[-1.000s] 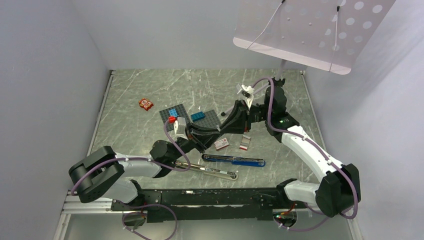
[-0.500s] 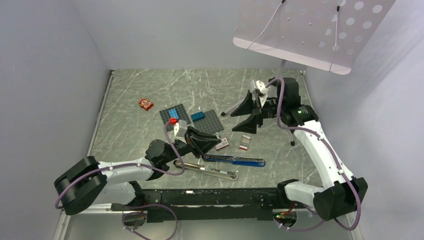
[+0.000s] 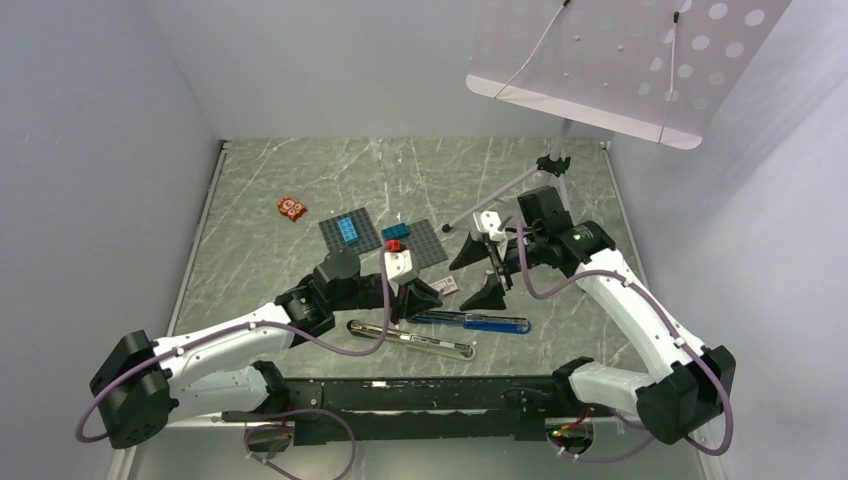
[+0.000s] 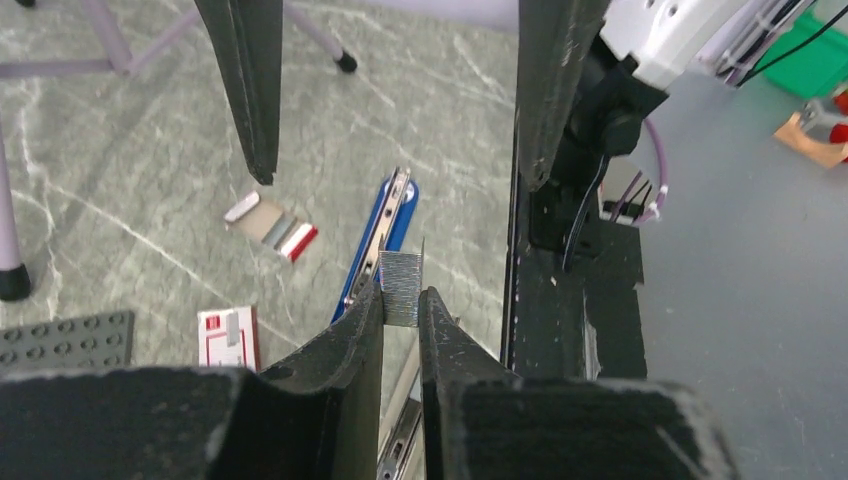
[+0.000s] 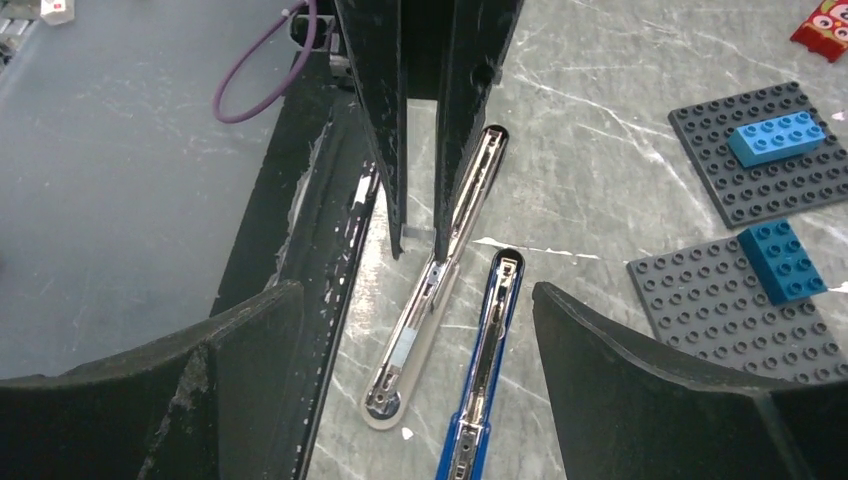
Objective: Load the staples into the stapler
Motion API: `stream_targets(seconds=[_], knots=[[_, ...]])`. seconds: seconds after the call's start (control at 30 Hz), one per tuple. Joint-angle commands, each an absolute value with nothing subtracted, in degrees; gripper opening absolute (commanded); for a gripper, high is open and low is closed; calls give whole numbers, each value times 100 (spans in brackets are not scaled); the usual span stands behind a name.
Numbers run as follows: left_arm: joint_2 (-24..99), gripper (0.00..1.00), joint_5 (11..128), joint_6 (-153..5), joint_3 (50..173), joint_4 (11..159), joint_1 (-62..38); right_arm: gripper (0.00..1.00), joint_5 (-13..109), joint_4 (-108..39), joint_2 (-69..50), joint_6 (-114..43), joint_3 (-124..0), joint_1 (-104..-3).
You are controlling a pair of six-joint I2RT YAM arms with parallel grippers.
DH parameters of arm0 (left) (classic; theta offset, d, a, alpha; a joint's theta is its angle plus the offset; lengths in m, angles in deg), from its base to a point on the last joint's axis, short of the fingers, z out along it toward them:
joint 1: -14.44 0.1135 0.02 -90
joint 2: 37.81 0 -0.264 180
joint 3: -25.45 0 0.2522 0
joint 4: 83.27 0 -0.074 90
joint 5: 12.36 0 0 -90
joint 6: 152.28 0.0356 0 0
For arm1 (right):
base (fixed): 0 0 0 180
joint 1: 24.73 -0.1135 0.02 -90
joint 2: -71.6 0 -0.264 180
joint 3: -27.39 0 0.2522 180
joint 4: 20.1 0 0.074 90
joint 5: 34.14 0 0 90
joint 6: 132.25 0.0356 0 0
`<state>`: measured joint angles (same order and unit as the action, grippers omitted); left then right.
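My left gripper (image 4: 400,292) is shut on a short silver strip of staples (image 4: 402,286), held upright well above the table. Right behind it lies a blue stapler (image 4: 388,228), opened flat, also seen in the top view (image 3: 470,321). A beige and silver stapler (image 5: 432,290) lies open beside it, nearer the arm bases. The white staple box with red print (image 4: 228,338) and its grey tray with a red end (image 4: 276,226) lie on the table. My right gripper (image 5: 440,395) hangs open above both staplers and holds nothing.
Two dark grey studded plates (image 3: 350,232) with blue bricks (image 5: 782,138) lie behind the left gripper. A small red tile (image 3: 292,208) sits far left. A lamp stand's legs (image 3: 500,192) reach across the table's back. The black base rail (image 3: 400,392) borders the near edge.
The right gripper has opened wide, drawn away from the left one and come down over the staplers. The left gripper has come down toward the staplers with the staple strip.
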<state>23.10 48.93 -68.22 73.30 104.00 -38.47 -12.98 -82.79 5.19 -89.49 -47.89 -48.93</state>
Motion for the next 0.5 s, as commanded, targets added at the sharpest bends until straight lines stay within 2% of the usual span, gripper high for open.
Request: stream_targets(seconds=[0.0, 0.2, 0.33, 0.47], knots=[[2458, 10, 4857, -6466, 7664, 9724, -3830, 85, -1023, -7478, 732, -8539, -4753, -5228], [2524, 9, 5151, -6582, 7790, 9615, -3832, 76, -552, -6789, 714, -7920, -4500, -5559], [2497, 9, 5176, -6629, 7780, 9674, -3835, 73, -464, -6762, 577, -7844, -4526, -5619], [2517, 9, 5196, -6656, 7797, 9668, -3837, 64, -295, -6952, 393, -7971, -4616, -5699]])
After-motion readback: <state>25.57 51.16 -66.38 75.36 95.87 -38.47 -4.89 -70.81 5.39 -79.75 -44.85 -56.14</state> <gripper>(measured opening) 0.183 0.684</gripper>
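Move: The staple strip, still pinched in the left fingertips, lies about 4 cm to the left of the open right hand, 1 cm nearer the base and 2 cm lower; from the left hand it is about 1 cm to the right. Below the right hand by some 15 cm, the staple box lies 5 cm ahead and 3 cm left, the blue stapler 2 cm back and 2 cm right, and the silver stapler 6 cm back and 10 cm left. The staple strip stays pinched in the left fingers while that hand sinks about 3 cm and tips its fingertips slightly down. The right hand comes in from the side, going left some 2.5 cm towards the strip and then sinking as well, its wide-open fingers partly narrowing around the strip's line without shutting on it. ##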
